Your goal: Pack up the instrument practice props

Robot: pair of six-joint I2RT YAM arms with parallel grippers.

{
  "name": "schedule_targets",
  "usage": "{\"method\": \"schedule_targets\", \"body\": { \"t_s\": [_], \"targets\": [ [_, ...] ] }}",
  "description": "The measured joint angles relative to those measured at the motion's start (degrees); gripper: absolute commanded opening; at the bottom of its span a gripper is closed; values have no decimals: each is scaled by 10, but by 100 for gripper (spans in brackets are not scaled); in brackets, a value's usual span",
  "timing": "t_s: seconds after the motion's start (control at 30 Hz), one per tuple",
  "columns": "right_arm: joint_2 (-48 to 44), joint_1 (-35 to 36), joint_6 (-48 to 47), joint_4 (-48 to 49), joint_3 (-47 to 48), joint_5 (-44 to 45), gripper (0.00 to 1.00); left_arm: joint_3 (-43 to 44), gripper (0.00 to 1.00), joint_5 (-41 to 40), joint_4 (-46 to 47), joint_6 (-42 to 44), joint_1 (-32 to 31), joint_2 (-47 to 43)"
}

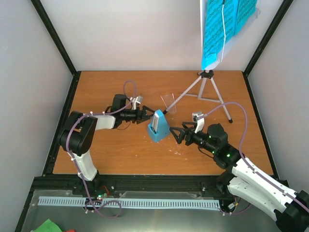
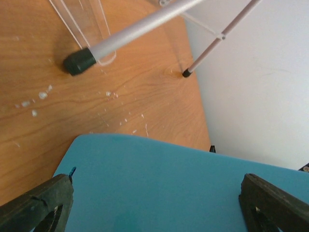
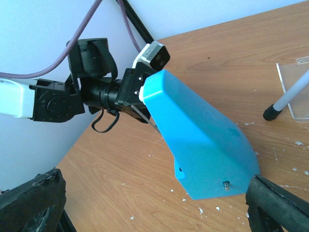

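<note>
The light-blue metronome (image 1: 158,126) stands upright mid-table, its white face toward the front. My left gripper (image 1: 146,116) is open at its back left. In the left wrist view the metronome's blue side (image 2: 159,188) fills the space between the spread fingers (image 2: 38,203). My right gripper (image 1: 175,133) is open just right of the metronome (image 3: 203,140), with nothing between its fingers (image 3: 29,203). The grey tripod music stand (image 1: 206,87) stands at the back right, with bright-blue sheet-music pages (image 1: 222,26) on its desk.
A clear plastic piece (image 1: 168,100) lies by the tripod's near-left foot (image 2: 77,62), just behind the metronome. White crumbs speckle the wooden table (image 1: 120,154). Black frame posts and white walls close in the table's sides and back.
</note>
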Motion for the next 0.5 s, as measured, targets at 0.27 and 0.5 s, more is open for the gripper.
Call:
{"method": "schedule_targets", "body": {
  "t_s": [0.27,0.5],
  "targets": [
    [-14,0,-62,17,-16,-28,100,-61,94,9,16,2,-40,-2],
    [-16,0,-130,34,-25,-51,100,-89,97,-18,-19,11,-56,-85]
  ]
}}
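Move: The metronome stands close by the open left fingers, its middle about 5 cm back, 4 cm to the right and some 3 cm below that hand. The tripod's black-capped foot lies about 4 cm ahead, 6 cm to the right and 10 cm below; the clear plastic piece is roughly 10 cm ahead, 8 cm to the right and 11 cm below. From the right hand the metronome is about 7 cm ahead, 9 cm left and 12 cm lower. Fingers open, the left hand pushes the metronome back about 6 cm, dipping 3 cm, then rising again. ##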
